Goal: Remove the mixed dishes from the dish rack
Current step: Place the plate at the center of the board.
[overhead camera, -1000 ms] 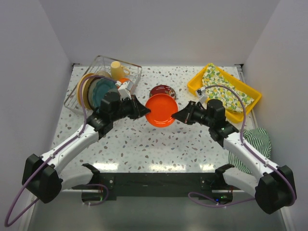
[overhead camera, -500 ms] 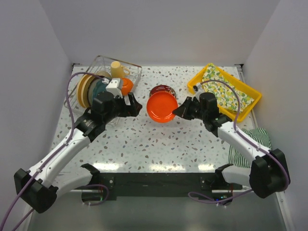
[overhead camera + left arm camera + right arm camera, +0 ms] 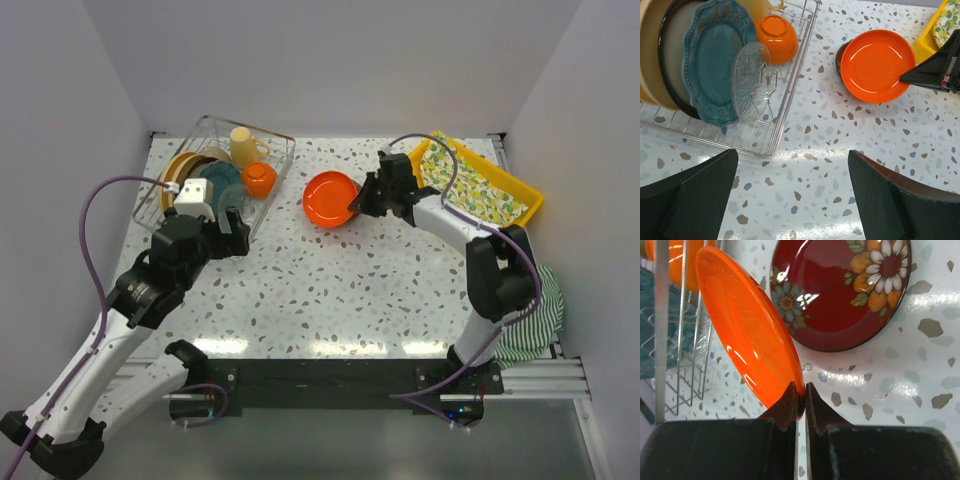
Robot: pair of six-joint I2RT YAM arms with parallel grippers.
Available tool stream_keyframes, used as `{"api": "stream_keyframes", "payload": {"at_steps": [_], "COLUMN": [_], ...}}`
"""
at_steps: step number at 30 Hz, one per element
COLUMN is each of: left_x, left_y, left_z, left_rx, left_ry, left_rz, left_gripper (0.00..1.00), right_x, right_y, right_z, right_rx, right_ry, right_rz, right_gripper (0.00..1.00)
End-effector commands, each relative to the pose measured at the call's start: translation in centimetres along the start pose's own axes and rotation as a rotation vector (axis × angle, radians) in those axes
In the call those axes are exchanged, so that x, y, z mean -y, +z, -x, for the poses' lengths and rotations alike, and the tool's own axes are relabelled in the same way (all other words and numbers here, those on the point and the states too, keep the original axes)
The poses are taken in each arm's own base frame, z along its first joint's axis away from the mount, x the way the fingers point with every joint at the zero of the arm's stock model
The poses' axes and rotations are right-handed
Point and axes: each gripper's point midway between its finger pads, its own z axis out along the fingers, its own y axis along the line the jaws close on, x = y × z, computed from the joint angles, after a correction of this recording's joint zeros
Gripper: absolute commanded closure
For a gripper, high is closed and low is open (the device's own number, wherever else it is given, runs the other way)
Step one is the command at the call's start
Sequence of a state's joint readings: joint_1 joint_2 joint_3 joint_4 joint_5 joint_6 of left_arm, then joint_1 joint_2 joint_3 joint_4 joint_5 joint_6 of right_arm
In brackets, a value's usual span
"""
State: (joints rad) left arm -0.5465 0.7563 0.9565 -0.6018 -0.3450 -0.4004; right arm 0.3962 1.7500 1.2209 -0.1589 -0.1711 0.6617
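The dish rack (image 3: 270,190) stands at the back left, holding a teal plate (image 3: 712,60), a tan plate (image 3: 649,50), a dark brown plate with a cream face (image 3: 671,60), a clear glass plate (image 3: 751,82), an orange bowl (image 3: 776,37) and a cream mug (image 3: 243,145). My right gripper (image 3: 801,390) is shut on the rim of an orange plate (image 3: 747,325), held tilted over a dark red flowered plate (image 3: 840,290) on the table. My left gripper (image 3: 792,155) is open and empty above the table, by the rack's near corner.
A yellow tray (image 3: 528,205) with a lemon-print cloth lies at the back right, just behind my right arm. A green striped cloth (image 3: 535,295) lies at the right edge. White walls close in the table on three sides.
My left gripper let go of the orange plate, opened and drew back left toward the rack. My right gripper carried the plate toward the back, over the red plate.
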Motion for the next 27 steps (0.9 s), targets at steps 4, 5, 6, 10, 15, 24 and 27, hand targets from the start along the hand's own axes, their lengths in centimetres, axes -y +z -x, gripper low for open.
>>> {"api": "stream_keyframes", "payload": {"at_steps": [4, 5, 6, 10, 15, 24, 27], "left_x": [-2.3, -2.4, -2.5, -2.9, -2.8, -2.0, -1.9], "left_y": [-1.7, -2.0, -2.0, -2.2, -1.9, -1.1, -0.8], "left_z": [-0.7, -0.5, -0.7, -1.2, -1.5, -1.7, -1.8], "left_rx": [-0.001, 0.007, 0.002, -0.003, -0.012, -0.035, -0.042], "left_ry": [0.003, -0.003, -0.002, -0.001, 0.002, 0.009, 0.009], "left_rz": [0.082, 0.082, 0.089, 0.099, 0.096, 0.072, 0.071], "left_gripper": [0.03, 0.03, 0.03, 0.03, 0.03, 0.03, 0.03], "right_x": [2.0, 2.3, 2.5, 3.6, 4.5, 4.6, 4.5], "right_y": [3.1, 3.7, 3.9, 5.1, 6.5, 5.4, 4.1], "right_z": [3.8, 4.0, 4.0, 3.8, 2.6, 2.2, 2.4], "right_rx": [0.026, 0.021, 0.016, -0.01, -0.077, -0.142, -0.151], "right_ry": [0.104, 0.115, 0.119, 0.147, 0.156, 0.059, 0.002], "right_rz": [-0.028, -0.033, -0.038, -0.04, -0.038, -0.059, -0.079], "right_gripper": [1.0, 1.0, 1.0, 1.0, 0.91, 0.54, 0.43]}}
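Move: The red plate, on which the right hand's orange plate is to go, has its middle about 5 cm ahead of the right hand, 5 cm to its left and 8 cm below. From that hand, the orange bowl in the rack is some 26 cm left, 7 cm ahead and 3 cm lower; the yellow tray's middle is roughly 30 cm right, 6 cm ahead and 7 cm lower. From the left hand the red plate lies about 22 cm ahead, 25 cm right and 23 cm below. Downward and forward, the right hand lowers the still-pinched orange plate onto the red one, sinking about 7 cm while reaching 5 cm out and drifting slightly right, its fingers tipping some 10 degrees further down. Near the bottom it slows and the fingers open to about half, staying around the rim. The empty, open left hand draws a little left and back, then sinks slightly. ##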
